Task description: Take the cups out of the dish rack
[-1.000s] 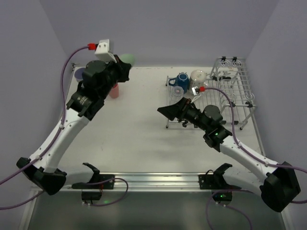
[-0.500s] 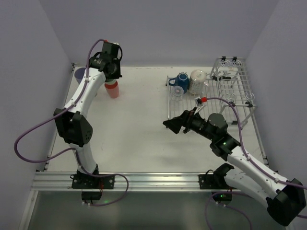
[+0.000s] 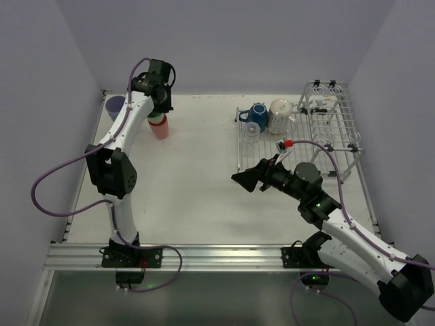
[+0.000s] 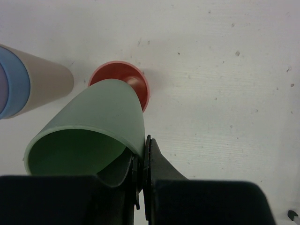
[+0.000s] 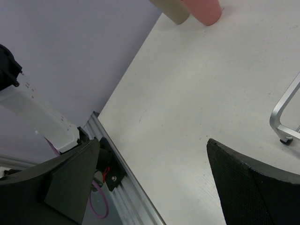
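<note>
My left gripper (image 4: 140,161) is shut on the rim of a green cup (image 4: 89,136) and holds it tilted just above an upright salmon-pink cup (image 4: 143,86). In the top view this is at the table's far left (image 3: 158,111), with the salmon-pink cup (image 3: 160,129) below. A beige cup (image 4: 49,84) with a blue cup (image 4: 16,84) nested in it lies to the left. The dish rack (image 3: 333,125) holds a dark-blue mug (image 3: 257,114), a clear glass (image 3: 250,133) and a pale mug (image 3: 279,113). My right gripper (image 3: 247,178) is open and empty, left of the rack.
A lavender cup (image 3: 115,104) stands at the far-left corner. The rack's foot (image 5: 285,139) is to the right of my right gripper (image 5: 154,183). The aluminium rail (image 3: 211,255) runs along the near edge. Walls close in on the left, back and right.
My left arm has swung down to the far left, bringing the green cup over the salmon-pink cup. My right gripper has drawn back from the rack toward the near side, still open.
</note>
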Controlling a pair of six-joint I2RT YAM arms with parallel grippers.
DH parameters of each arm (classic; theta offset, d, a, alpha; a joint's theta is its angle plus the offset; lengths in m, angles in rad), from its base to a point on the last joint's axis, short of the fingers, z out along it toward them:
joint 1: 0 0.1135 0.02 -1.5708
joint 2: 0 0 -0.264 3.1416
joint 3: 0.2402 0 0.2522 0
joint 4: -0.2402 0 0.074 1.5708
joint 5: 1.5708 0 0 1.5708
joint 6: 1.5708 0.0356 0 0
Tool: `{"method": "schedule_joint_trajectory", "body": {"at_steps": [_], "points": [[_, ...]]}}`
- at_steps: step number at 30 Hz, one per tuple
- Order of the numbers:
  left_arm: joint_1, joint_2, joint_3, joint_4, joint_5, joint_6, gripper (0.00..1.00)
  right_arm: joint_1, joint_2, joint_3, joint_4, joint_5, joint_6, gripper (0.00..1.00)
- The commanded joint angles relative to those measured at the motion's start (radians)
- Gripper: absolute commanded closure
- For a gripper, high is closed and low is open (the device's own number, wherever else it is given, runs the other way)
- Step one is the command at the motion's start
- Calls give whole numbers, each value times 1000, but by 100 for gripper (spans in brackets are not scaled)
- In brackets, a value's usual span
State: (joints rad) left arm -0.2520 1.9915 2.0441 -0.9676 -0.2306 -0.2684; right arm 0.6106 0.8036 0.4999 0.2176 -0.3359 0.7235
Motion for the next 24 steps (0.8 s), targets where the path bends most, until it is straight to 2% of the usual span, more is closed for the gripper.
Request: {"method": "schedule_joint_trajectory", "body": {"at_steps": [1, 14, 24], "points": [[17, 15, 50, -53, 42, 60, 100, 5, -11, 0, 17, -25, -13, 1], [59, 85, 48, -19, 96, 83, 100, 5, 26, 5, 23, -31, -16, 1], [99, 150, 64, 20, 192, 84, 100, 3, 55, 11, 29, -25, -25, 1]]}}
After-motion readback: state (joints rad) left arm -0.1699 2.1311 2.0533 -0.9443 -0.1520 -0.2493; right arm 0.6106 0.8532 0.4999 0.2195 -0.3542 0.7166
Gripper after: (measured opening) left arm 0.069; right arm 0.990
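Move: The left hand pinches the wall of the green cup near its rim, mouth up and bottom angled forward and down. The upright pink cup meant to receive it stands about 3 cm ahead and 5 cm left of that hand, its middle roughly 14 cm below. The beige cup stack stands some 12 cm farther left of the pink cup, about level with it. From the right hand, the pink cup lies about 29 cm ahead, 32 cm left and 17 cm below. The left hand sinks steadily about 6 cm, easing some 2 cm forward and as much to its left, so that the bottom end of the held green cup goes down into the open mouth of the pink cup. Its fingers keep their shut pinch on the green cup's wall throughout, while the wrist tips only slightly, about 5 degrees, bringing the fingertips a little more downward. ##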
